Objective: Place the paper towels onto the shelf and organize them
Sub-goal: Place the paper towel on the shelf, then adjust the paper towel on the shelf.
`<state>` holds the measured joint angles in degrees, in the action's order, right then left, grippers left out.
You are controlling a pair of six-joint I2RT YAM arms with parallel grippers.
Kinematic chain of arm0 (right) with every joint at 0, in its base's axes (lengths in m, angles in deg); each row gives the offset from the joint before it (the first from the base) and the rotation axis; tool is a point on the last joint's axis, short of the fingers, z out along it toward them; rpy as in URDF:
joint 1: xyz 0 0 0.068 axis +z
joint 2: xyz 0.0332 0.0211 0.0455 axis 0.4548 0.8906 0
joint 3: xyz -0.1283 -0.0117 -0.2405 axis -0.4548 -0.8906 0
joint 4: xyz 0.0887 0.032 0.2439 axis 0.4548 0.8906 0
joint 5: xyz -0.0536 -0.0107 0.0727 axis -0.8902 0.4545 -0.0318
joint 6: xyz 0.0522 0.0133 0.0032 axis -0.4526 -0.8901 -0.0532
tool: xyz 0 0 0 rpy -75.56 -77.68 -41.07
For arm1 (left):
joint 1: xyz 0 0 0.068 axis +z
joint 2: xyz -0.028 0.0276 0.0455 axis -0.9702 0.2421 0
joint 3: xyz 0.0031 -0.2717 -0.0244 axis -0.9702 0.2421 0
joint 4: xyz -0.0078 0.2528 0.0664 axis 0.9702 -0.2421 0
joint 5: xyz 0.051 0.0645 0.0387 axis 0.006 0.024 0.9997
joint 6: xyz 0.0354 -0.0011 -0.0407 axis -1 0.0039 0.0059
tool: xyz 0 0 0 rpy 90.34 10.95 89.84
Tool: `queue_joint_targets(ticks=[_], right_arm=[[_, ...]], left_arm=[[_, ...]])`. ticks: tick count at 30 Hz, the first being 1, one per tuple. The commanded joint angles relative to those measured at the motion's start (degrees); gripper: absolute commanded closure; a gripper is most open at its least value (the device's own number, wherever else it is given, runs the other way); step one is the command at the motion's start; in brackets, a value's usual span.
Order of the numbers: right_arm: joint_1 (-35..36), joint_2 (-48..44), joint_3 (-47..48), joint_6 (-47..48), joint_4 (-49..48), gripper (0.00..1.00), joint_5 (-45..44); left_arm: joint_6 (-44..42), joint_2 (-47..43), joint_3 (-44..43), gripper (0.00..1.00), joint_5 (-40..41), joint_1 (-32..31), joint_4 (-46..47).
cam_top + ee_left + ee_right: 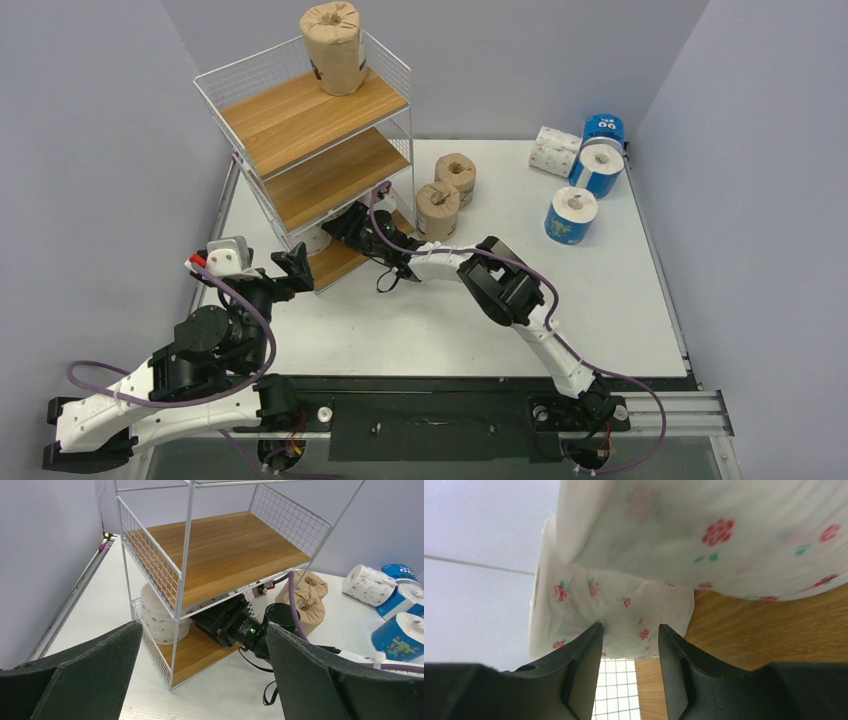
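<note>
The shelf [300,115] stands at the back left with one brown-wrapped paper towel roll [333,45] on its top board. A white flowered roll [160,615] sits on the bottom board. My right gripper [629,626] reaches into that bottom tier. Its fingers stand apart with nothing between them, and the tips are at a second white flowered roll [724,530]. My left gripper [200,680] hangs wide open and empty in front of the shelf's near corner [172,682]. Two brown rolls [447,195], one white roll [556,150] and three blue rolls [598,165] stand on the table.
The right arm [500,280] stretches across the middle of the table toward the shelf, trailing a purple cable [295,600]. Grey walls close in the table on the left, back and right. A rail [660,410] runs along the near edge.
</note>
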<state>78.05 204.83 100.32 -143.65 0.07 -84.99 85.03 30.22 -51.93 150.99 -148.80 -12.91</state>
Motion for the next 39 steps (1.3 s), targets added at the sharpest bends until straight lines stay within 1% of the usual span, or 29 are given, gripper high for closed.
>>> queue_joint_targets(ticks=[1, 5, 11, 13, 17, 24, 29, 39], right_arm=[[1.3, 0.6, 3.0, -0.1, -0.7, 0.59, 3.2], [1.2, -0.7, 1.7, 0.4, -1.4, 0.59, 3.4], [-2.4, -9.8, -13.1, 0.8, -8.6, 0.58, -1.4], [-3.9, -12.5, -16.5, 1.3, -10.2, 0.58, -4.0], [-6.0, -15.7, -19.3, 2.5, -11.5, 0.58, -6.9], [-7.3, -13.7, -16.8, 0.8, -11.0, 0.59, -11.9], [-6.6, -12.5, -14.5, 0.0, -9.8, 0.59, -17.6], [-5.5, -8.8, -8.7, -2.8, -5.2, 0.58, -23.3]], left_arm=[[1.1, 0.2, 0.6, 0.05, -0.8, -0.1, -0.2], [1.6, 0.2, 0.7, 0.04, -1.0, -0.1, -0.9], [3.0, -0.8, 0.5, 0.04, -1.0, -0.1, -2.5], [3.2, -1.3, 0.7, 0.04, -1.1, -0.1, -2.6], [3.3, -1.7, 0.9, 0.04, -0.9, -0.1, -2.6], [3.8, -1.9, 0.8, 0.04, -1.1, -0.1, -3.2], [4.8, -2.3, 1.1, 0.04, -1.3, -0.1, -3.7], [5.3, -1.8, 1.4, 0.04, -1.9, -0.1, -3.5]])
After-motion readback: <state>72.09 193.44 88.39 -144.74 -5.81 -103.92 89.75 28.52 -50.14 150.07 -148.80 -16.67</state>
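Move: About 25 cm to the right of the right hand and 3 cm farther out stands the near brown roll on the table, a few centimetres lower. The back brown roll is some 10 cm ahead and 29 cm right. On the bottom shelf, level with the fingers, the front flowered roll lies about 7 cm straight left, the rear flowered roll about 6 cm ahead and 5 cm right. From the left hand, the near brown roll is about 22 cm ahead, 28 cm right and 28 cm below. Easing a last centimetre left and back at the front flowered roll, the right hand then backs out of the bottom shelf, sweeping some 12 cm to the right with a dip of about 3 cm. From there it swings forward about 10 cm and climbs nearly 9 cm, turning some 25 degrees clockwise by the shelf's right end, its half-open fingers unchanged and empty. ##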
